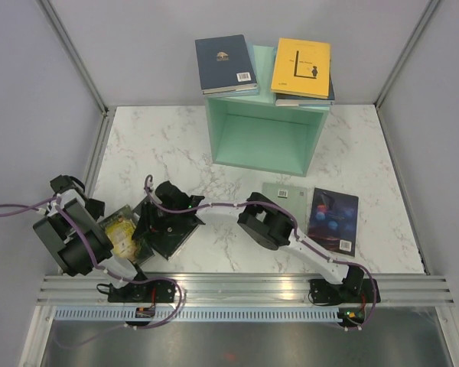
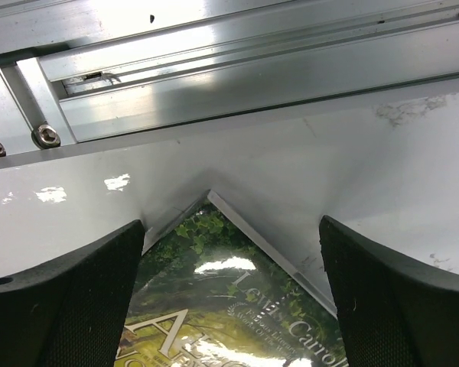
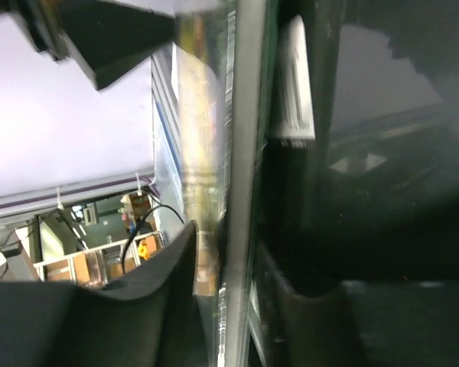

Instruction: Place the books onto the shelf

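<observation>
The mint-green shelf [image 1: 264, 138] stands at the back. A navy book [image 1: 225, 64] and a yellow book [image 1: 301, 67] lie on its top. My left gripper [image 2: 231, 225] is open over the corner of a gold-green leafy book [image 2: 237, 306], which lies flat by the near rail [image 1: 122, 234]. My right gripper [image 3: 226, 298] reaches across to the left and has its fingers [image 3: 164, 294] on either side of the leafy book's edge [image 3: 245, 153], beside a black book. A pale green book [image 1: 284, 191] and a dark galaxy book [image 1: 334, 222] lie flat on the right.
An aluminium rail [image 2: 237, 84] runs along the table's near edge just past the leafy book. Grey walls close in the marble table [image 1: 153, 145] at the sides and back. The right arm [image 1: 268, 222] crosses the table's middle.
</observation>
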Controlling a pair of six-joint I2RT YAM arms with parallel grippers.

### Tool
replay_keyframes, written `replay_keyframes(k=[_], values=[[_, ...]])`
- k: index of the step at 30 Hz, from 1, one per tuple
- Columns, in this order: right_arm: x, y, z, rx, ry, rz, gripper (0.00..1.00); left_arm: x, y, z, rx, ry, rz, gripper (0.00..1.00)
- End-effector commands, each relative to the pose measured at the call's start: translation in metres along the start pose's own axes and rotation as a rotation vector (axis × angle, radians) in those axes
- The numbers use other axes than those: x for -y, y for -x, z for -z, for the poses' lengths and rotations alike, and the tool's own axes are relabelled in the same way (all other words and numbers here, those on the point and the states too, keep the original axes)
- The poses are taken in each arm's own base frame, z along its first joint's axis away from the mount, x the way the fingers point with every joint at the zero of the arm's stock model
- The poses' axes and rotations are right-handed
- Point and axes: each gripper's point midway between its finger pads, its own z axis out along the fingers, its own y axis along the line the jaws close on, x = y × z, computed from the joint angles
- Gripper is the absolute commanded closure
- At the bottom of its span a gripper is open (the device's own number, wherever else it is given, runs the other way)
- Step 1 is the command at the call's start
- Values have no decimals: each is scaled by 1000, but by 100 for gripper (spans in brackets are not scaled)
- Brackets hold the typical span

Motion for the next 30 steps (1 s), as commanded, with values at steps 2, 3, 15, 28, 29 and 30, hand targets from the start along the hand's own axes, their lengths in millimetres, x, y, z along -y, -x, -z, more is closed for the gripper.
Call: replay_keyframes(k=[2, 3, 15, 28, 29, 30], values=[[26, -35, -18, -50, -19, -86, 69, -4, -34, -24, -119, -7, 8, 4], [22, -36, -18, -52, -6, -89, 72, -1, -34, -22, -123, -26, 10, 4], [-9, -10, 30, 91, 47, -91, 100, 32, -16, 31, -66, -266, -29, 0], [-31, 21, 202, 315, -121, -16, 100, 99, -22, 149, 53, -599, -230, 0], [-40, 30, 226, 374, -131, 0, 100, 105, -26, 158, 56, -618, -260, 0], [-31, 27, 238, 387, -178, -16, 100, 112, -30, 172, 60, -653, -297, 0]])
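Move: At the right-hand edge of the Alice book, the half-shut right fingers already straddle the rim; the book's middle lies about 5 cm to that hand's left, 2 cm nearer the base and 2 cm lower. The black book, partly under it, is centred some 6 cm to the right, level fore and aft, 4 cm down. The shelf stands roughly 37 cm right and 25 cm farther out. From the left hand, at the book's left corner, the book's middle is about 9 cm right and 5 cm back. Drawing back about 2 cm, the right hand shuts its fingers on the book's right edge, then carries it right some 17 cm, rising and easing outward towards the shelf while turning about 20 degrees clockwise. The left hand first waits with its wide-open fingers around the left corner, then leaves it, rising some 11 cm while going right and forward, its fingers tilting forward. ##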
